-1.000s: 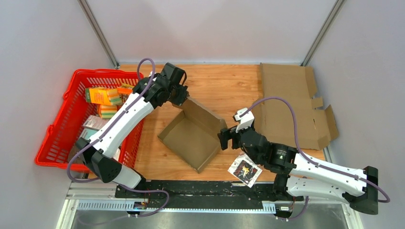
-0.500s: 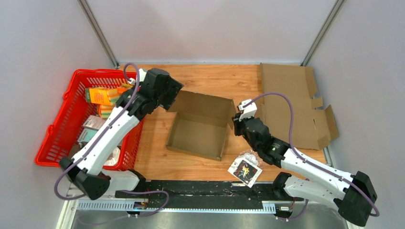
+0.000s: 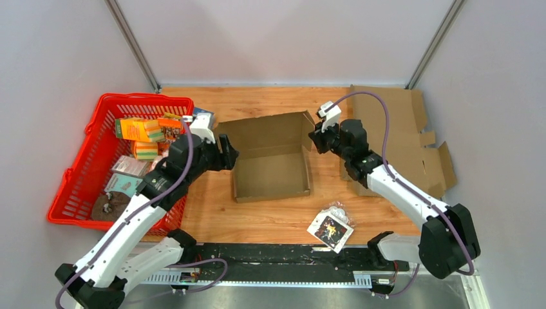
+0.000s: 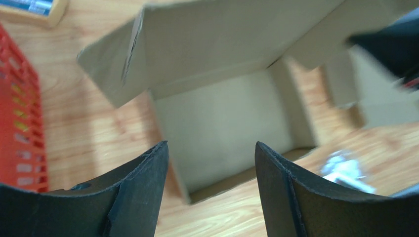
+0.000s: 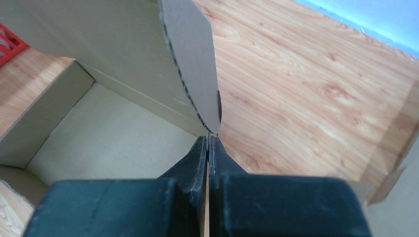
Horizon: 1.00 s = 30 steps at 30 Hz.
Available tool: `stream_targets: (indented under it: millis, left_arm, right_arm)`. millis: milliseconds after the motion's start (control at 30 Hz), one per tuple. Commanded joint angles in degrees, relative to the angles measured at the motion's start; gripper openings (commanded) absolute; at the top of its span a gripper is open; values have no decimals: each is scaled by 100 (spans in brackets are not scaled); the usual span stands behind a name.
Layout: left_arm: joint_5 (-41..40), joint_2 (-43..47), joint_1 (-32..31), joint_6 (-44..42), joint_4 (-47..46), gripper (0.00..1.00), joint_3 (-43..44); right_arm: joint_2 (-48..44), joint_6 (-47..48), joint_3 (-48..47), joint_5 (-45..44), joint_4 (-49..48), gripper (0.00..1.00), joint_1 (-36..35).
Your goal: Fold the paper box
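The paper box (image 3: 270,166) is a brown cardboard tray with raised walls, standing open in the middle of the wooden table. My right gripper (image 3: 315,137) is at its back right corner. In the right wrist view that gripper (image 5: 208,140) is shut on the thin edge of the box's upright flap (image 5: 190,74). My left gripper (image 3: 228,154) hovers at the box's left side. In the left wrist view it (image 4: 211,150) is open and empty, with the box's inside (image 4: 232,118) ahead of the black fingers (image 4: 143,187).
A red basket (image 3: 145,98) with several packaged goods stands at the left, close to my left arm. A flat cardboard sheet (image 3: 393,141) lies at the back right. A small clear packet (image 3: 330,226) lies near the front rail.
The left gripper let go of the box and drew back to its left side. The right gripper shut on the box's right back corner and swung it round square to the table.
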State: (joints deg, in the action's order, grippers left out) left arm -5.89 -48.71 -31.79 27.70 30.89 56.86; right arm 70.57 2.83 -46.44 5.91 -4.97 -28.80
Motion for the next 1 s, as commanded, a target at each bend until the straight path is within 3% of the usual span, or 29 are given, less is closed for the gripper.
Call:
stream_targets:
  millis: [0,100,267,367,533,633,733,800,900,967]
  left_arm:
    - [-587,-95,6,-1021,-417,73,-623]
    - [-1580,-428,6,-1345,-137,74,-117]
    - [-2134,-1210,6,-2198,345,75,1009]
    - [-2022,-1282,6,-2261,443,70,1212]
    - [-1855,-1535,24,-2488,496,70,1538]
    - [-1704,-2000,33,-2700,786,62,1995]
    - [-1819,-2291,68,-2744,796,59,2136]
    - [-1907,-2423,77,-2762,778,51,2189]
    - [-1986,-2591,77,-2762,778,40,2242]
    - [-2056,-2652,77,-2937,743,29,2215]
  right_arm:
    - [334,577,-698,1351,-137,0,278]
    - [537,657,-1033,1683,435,0,488]
    - [643,570,-1096,1861,462,0,612]
    - [695,534,-1105,1800,471,0,621]
    - [696,447,-1070,1834,375,0,682]
    - [678,368,-1017,1799,278,0,726]
    - [652,306,-1034,1817,295,0,735]
    - [590,166,-991,1844,278,1,735]
    - [441,-238,-938,1703,312,11,726]
    - [213,-850,-981,1136,714,47,726]
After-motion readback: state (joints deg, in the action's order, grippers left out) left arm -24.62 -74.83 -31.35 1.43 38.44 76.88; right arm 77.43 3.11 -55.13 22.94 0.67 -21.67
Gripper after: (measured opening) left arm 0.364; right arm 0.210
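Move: The raised lid's left corner, with its side flap, stands about 10 cm ahead of the left hand, 4 cm left and roughly level. From that hand the tray is some 6 cm ahead, 12 cm right and 23 cm below; the red basket's middle is about 9 cm ahead, 30 cm left and 17 cm below. The right hand already pinches the right flap's tip; the left corner lies about 27 cm to its left, level fore-and-aft, some 6 cm higher. The lid's left corner is approached by the open left hand, which dips about 7 cm, swings up and forward to net about 9 cm forward and 3 cm left, and rolls left side up some 35 degrees, its fingers half closing around the corner. The right hand eases the right flap 2 cm forward, turning 10 degrees counter-clockwise, then holds before starting to open. ##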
